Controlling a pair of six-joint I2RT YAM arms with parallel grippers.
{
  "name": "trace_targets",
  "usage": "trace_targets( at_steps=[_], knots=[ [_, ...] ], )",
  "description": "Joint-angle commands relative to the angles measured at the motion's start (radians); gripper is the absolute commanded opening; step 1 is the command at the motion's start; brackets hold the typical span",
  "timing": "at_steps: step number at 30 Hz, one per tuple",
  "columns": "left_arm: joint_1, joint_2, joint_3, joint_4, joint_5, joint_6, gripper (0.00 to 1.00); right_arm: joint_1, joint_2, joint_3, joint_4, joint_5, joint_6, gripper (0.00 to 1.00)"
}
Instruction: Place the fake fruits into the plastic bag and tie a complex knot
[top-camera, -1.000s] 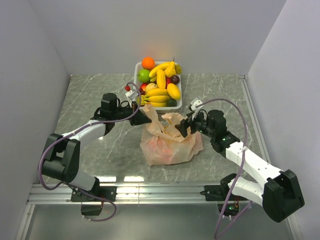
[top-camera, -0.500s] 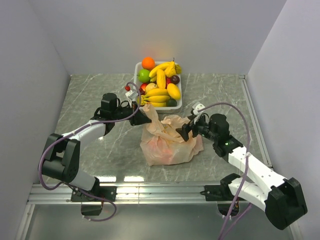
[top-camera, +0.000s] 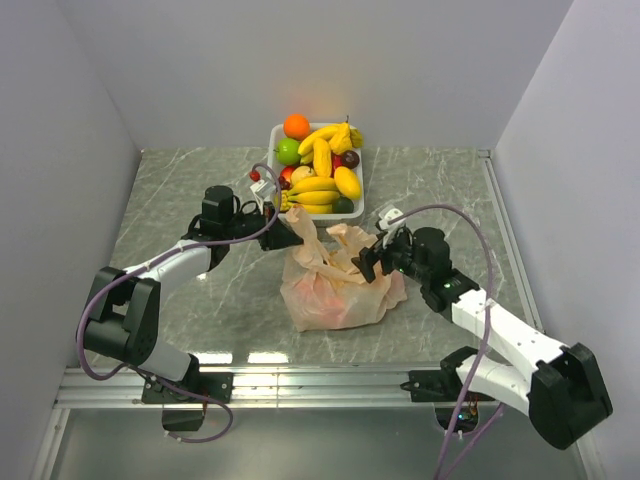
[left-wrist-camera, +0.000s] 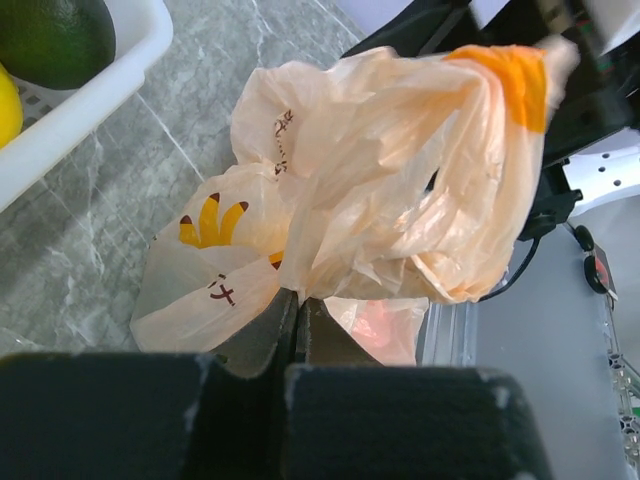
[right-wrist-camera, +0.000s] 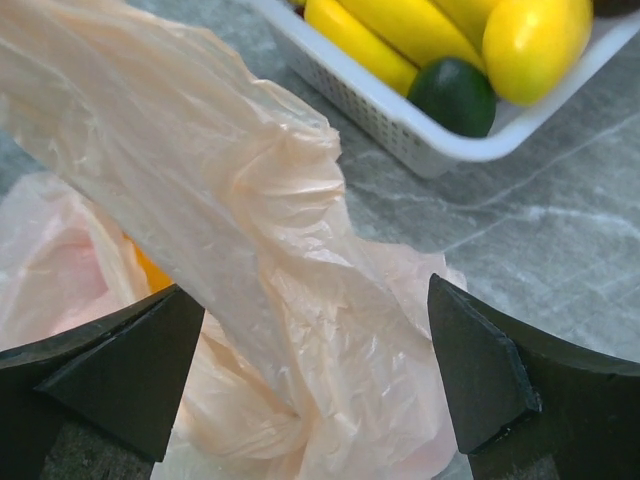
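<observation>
The plastic bag (top-camera: 335, 290) lies crumpled mid-table, something reddish showing through it. My left gripper (top-camera: 290, 232) is shut on the bag's left handle and holds it up; in the left wrist view the fingertips (left-wrist-camera: 296, 298) pinch the peach film (left-wrist-camera: 400, 180). My right gripper (top-camera: 368, 262) is open at the bag's right side. In the right wrist view its fingers (right-wrist-camera: 120, 370) stand wide on either side of a raised twisted flap (right-wrist-camera: 250, 250) without pinching it. The fake fruits (top-camera: 318, 165) are piled in the white tray. A knot is not in view.
The white tray (top-camera: 358, 205) stands behind the bag, its near corner close to both grippers (right-wrist-camera: 420, 150). Bananas (right-wrist-camera: 400, 30) and a dark green fruit (right-wrist-camera: 455, 95) lie by that corner. Grey walls close in the left, right and back.
The right gripper has spread its jaws a little wider and shifted slightly along the bag's right side. The left gripper and the handle it holds have not moved.
</observation>
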Motion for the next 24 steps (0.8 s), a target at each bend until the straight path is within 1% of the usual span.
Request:
trace_targets(
  at_steps=[1, 4, 6, 7, 9, 10, 11, 12, 13, 14, 15, 16, 17, 18, 19, 20, 21, 24],
  knots=[
    [-0.005, -0.021, 0.023, 0.068, 0.018, -0.026, 0.0, 0.04, 0.051, 0.016, 0.05, 0.106, -0.022, 0.98],
    [-0.005, -0.023, 0.027, 0.071, 0.018, -0.035, 0.01, 0.051, 0.1, 0.023, 0.101, 0.133, -0.009, 0.98],
    [-0.005, -0.026, 0.029, 0.065, 0.021, -0.024, 0.01, 0.05, 0.146, 0.045, 0.112, 0.166, 0.004, 0.89],
    [-0.005, -0.032, 0.029, 0.048, 0.021, -0.014, 0.01, 0.046, 0.157, 0.054, 0.113, 0.167, 0.021, 0.76],
    [-0.005, -0.044, 0.038, 0.003, 0.047, 0.067, 0.01, 0.017, 0.157, 0.08, 0.106, 0.095, 0.036, 0.54],
    [-0.005, -0.065, 0.047, -0.033, 0.055, 0.118, 0.01, 0.01, 0.15, 0.089, 0.093, 0.047, 0.029, 0.32],
    [-0.008, -0.073, 0.077, -0.149, 0.07, 0.179, 0.0, 0.005, 0.138, 0.115, 0.048, 0.01, 0.015, 0.21],
    [-0.013, -0.082, 0.102, -0.225, 0.079, 0.339, 0.0, 0.0, 0.137, 0.132, 0.012, -0.064, -0.005, 0.09],
    [-0.017, -0.092, 0.133, -0.333, 0.086, 0.464, 0.01, -0.004, 0.137, 0.153, -0.07, -0.111, -0.043, 0.0],
    [-0.037, -0.096, 0.197, -0.523, 0.089, 0.681, 0.0, -0.009, 0.14, 0.189, -0.107, -0.145, -0.058, 0.0],
    [-0.048, -0.096, 0.231, -0.62, 0.078, 0.778, 0.0, -0.021, 0.144, 0.203, -0.14, -0.245, -0.072, 0.0],
    [-0.057, -0.093, 0.258, -0.679, 0.069, 0.849, 0.01, -0.024, 0.154, 0.224, -0.228, -0.281, -0.113, 0.0],
    [-0.067, -0.09, 0.304, -0.722, 0.066, 0.9, 0.01, -0.024, 0.168, 0.256, -0.252, -0.303, -0.114, 0.0],
    [-0.086, -0.078, 0.331, -0.815, 0.073, 0.983, 0.01, -0.023, 0.18, 0.272, -0.273, -0.37, -0.112, 0.0],
    [-0.1, -0.069, 0.361, -0.86, 0.073, 1.031, 0.0, -0.023, 0.194, 0.295, -0.319, -0.392, -0.133, 0.0],
    [-0.117, -0.06, 0.413, -0.903, 0.066, 1.07, 0.01, -0.023, 0.211, 0.315, -0.347, -0.416, -0.119, 0.0],
    [-0.154, -0.05, 0.433, -0.934, 0.057, 1.1, 0.01, -0.023, 0.222, 0.325, -0.361, -0.441, -0.115, 0.0],
    [-0.192, -0.017, 0.493, -0.971, 0.086, 1.149, 0.01, -0.01, 0.245, 0.353, -0.385, -0.468, -0.105, 0.0]
  ],
)
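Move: Below the right hand's open fingers, about 2 cm ahead, 1 cm to its left and 4 cm down, lies the loose right flap of the plastic bag; the bag's filled body is some 6 cm back, 5 cm left and 10 cm below that hand. The fruit basket's middle stands about 18 cm ahead, 9 cm left and 12 cm lower. From the left hand, already pinching the bag's left handle, that flap is roughly 12 cm right, 2 cm back and 4 cm lower. The right fingers pinch the bag's loose right flap, closing fully after the hand sinks about 4 cm and eases a little forward; the hand then lifts, draws left and back, and turns some 20 degrees counter-clockwise. Keeping its pinch on the left handle, the left hand soon rises about 6 cm, coming back and right over the bag while its wrist rolls and swings clockwise. ##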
